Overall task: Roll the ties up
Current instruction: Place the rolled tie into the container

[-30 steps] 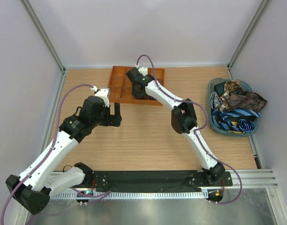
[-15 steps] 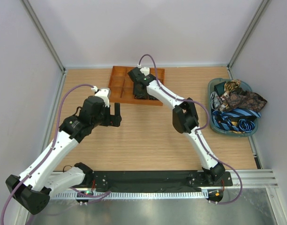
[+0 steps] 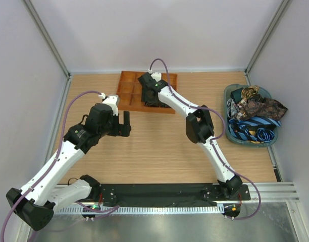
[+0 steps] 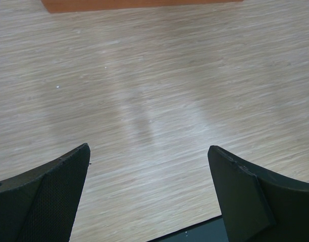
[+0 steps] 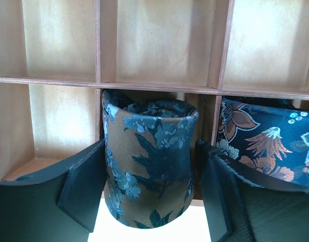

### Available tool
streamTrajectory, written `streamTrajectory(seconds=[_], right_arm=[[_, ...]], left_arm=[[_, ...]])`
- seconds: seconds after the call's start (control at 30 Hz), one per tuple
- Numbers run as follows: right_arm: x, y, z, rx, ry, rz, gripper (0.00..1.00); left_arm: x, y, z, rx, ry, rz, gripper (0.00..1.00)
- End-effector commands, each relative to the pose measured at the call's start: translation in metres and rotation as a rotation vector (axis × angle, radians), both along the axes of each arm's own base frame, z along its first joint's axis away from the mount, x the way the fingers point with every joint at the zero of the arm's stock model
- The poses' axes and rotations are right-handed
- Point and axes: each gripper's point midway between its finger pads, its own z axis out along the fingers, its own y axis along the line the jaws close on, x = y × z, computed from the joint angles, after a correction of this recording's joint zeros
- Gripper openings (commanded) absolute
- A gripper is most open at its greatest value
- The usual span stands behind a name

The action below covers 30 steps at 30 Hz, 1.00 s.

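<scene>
A rolled tie [image 5: 149, 166], brown with blue-green flowers, lies on its side in a near compartment of the orange gridded tray [image 5: 159, 86]. My right gripper [image 5: 150, 146] straddles this coil with its jaws open; the left finger [image 5: 86, 186] is right against the fabric, and a thin gap shows at the right finger [image 5: 215, 196]. A second rolled tie [image 5: 268, 143], dark blue with orange flowers, fills the compartment to the right. In the top view my right gripper [image 3: 153, 101] is over the tray [image 3: 128, 93]. Loose ties [image 3: 255, 108] lie piled in a basket. My left gripper [image 4: 149, 151] hovers wide open over bare wood.
The teal basket [image 3: 228, 96] sits at the right edge near the wall. The tray's other compartments [image 5: 164, 40] hold nothing. Frame posts and walls close in the table on three sides. The left arm [image 3: 101, 121] hangs left of the tray.
The right jaws have widened around the rolled tie in the tray compartment. The right wrist crept slightly to the right. The left arm has not moved.
</scene>
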Motion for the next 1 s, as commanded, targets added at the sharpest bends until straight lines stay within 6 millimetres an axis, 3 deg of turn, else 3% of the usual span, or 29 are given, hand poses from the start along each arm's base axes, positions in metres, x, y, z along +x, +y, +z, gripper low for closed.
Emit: streamTrajectory(seconds=[0.0,0.27,0.3,0.33,0.37,0.4,0.43,0.47,0.5,0.53,0.57,0.6,0.63,0.67,0.7,0.73,0.77,0.8,0.83,0.87,0.9,0.93,0.97], right_arm=[[0.006,0.000,0.070,0.050,-0.118,-0.005,0.77],[0.001,0.009,0.130,0.089,-0.220,0.044,0.87],[-0.002,0.009,0.148,0.090,-0.254,0.066,0.88],[-0.006,0.013,0.161,0.098,-0.283,0.085,0.99],[-0.013,0.024,0.163,0.097,-0.305,0.129,1.00],[-0.022,0.020,0.196,0.094,-0.368,0.170,1.00],[-0.029,0.022,0.206,0.091,-0.396,0.197,1.00],[-0.041,0.032,0.197,0.084,-0.405,0.240,1.00],[-0.056,0.021,0.237,0.104,-0.481,0.259,1.00],[-0.066,0.019,0.242,0.115,-0.503,0.276,1.00],[-0.077,0.016,0.222,0.123,-0.504,0.302,1.00],[-0.089,0.012,0.223,0.145,-0.520,0.328,1.00],[-0.110,-0.008,0.263,0.215,-0.607,0.326,1.00],[-0.121,-0.020,0.226,0.200,-0.590,0.329,1.00],[-0.132,-0.030,0.222,0.210,-0.606,0.332,1.00],[-0.153,-0.054,0.217,0.233,-0.636,0.318,1.00],[-0.163,-0.066,0.205,0.230,-0.628,0.310,1.00],[-0.171,-0.077,0.204,0.244,-0.650,0.295,1.00],[-0.184,-0.093,0.163,0.202,-0.600,0.291,1.00],[-0.191,-0.107,0.176,0.247,-0.657,0.248,1.00],[-0.197,-0.115,0.164,0.246,-0.654,0.234,1.00],[-0.206,-0.128,0.130,0.208,-0.612,0.231,1.00],[-0.212,-0.137,0.132,0.224,-0.635,0.204,1.00]], left_arm=[[-0.002,-0.003,0.002,-0.009,0.002,-0.027,1.00],[-0.002,-0.002,0.003,-0.009,0.000,-0.019,1.00],[-0.002,-0.001,0.004,-0.011,-0.005,-0.010,1.00],[-0.002,-0.001,0.004,-0.012,-0.006,-0.008,1.00],[-0.002,-0.001,0.006,-0.019,-0.015,-0.006,1.00],[-0.002,0.001,0.006,-0.021,-0.016,0.004,1.00],[-0.003,0.001,0.007,-0.028,-0.018,0.007,1.00],[-0.005,0.002,0.010,-0.038,-0.026,0.011,1.00],[-0.005,0.000,0.012,-0.064,-0.031,0.027,1.00],[-0.005,-0.001,0.014,-0.088,-0.033,0.033,1.00],[-0.009,-0.002,0.011,-0.112,-0.031,0.038,1.00],[-0.007,-0.007,0.014,-0.153,-0.048,0.042,1.00],[-0.008,-0.011,0.014,-0.203,-0.040,0.058,1.00],[-0.010,-0.012,0.003,-0.228,-0.022,0.079,1.00],[-0.013,-0.013,0.003,-0.272,-0.033,0.091,1.00],[-0.009,-0.021,0.011,-0.361,-0.060,0.103,1.00],[-0.011,-0.020,-0.011,-0.369,-0.035,0.121,1.00],[-0.011,-0.018,-0.010,-0.401,-0.066,0.139,1.00],[-0.004,-0.019,-0.006,-0.444,-0.115,0.157,1.00],[-0.003,-0.010,-0.031,-0.422,-0.109,0.208,1.00],[-0.002,-0.006,-0.035,-0.432,-0.138,0.226,1.00],[0.000,-0.004,-0.042,-0.434,-0.154,0.241,1.00],[0.002,-0.003,-0.056,-0.422,-0.189,0.223,1.00]])
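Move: The rolled tie already sits between the right hand's parted fingers, in a front-row compartment of the container, its middle about 1 cm below the hand point. The earlier rolled tie is some 7 cm to the right, level with it; an empty compartment lies about 7 cm to the left, another about 6 cm ahead. From the left hand the tie is roughly 24 cm ahead, 12 cm right and 16 cm below. Opening wide, the right hand lifts about 20 cm off the tie, then swings back-right; the left hand sinks. ##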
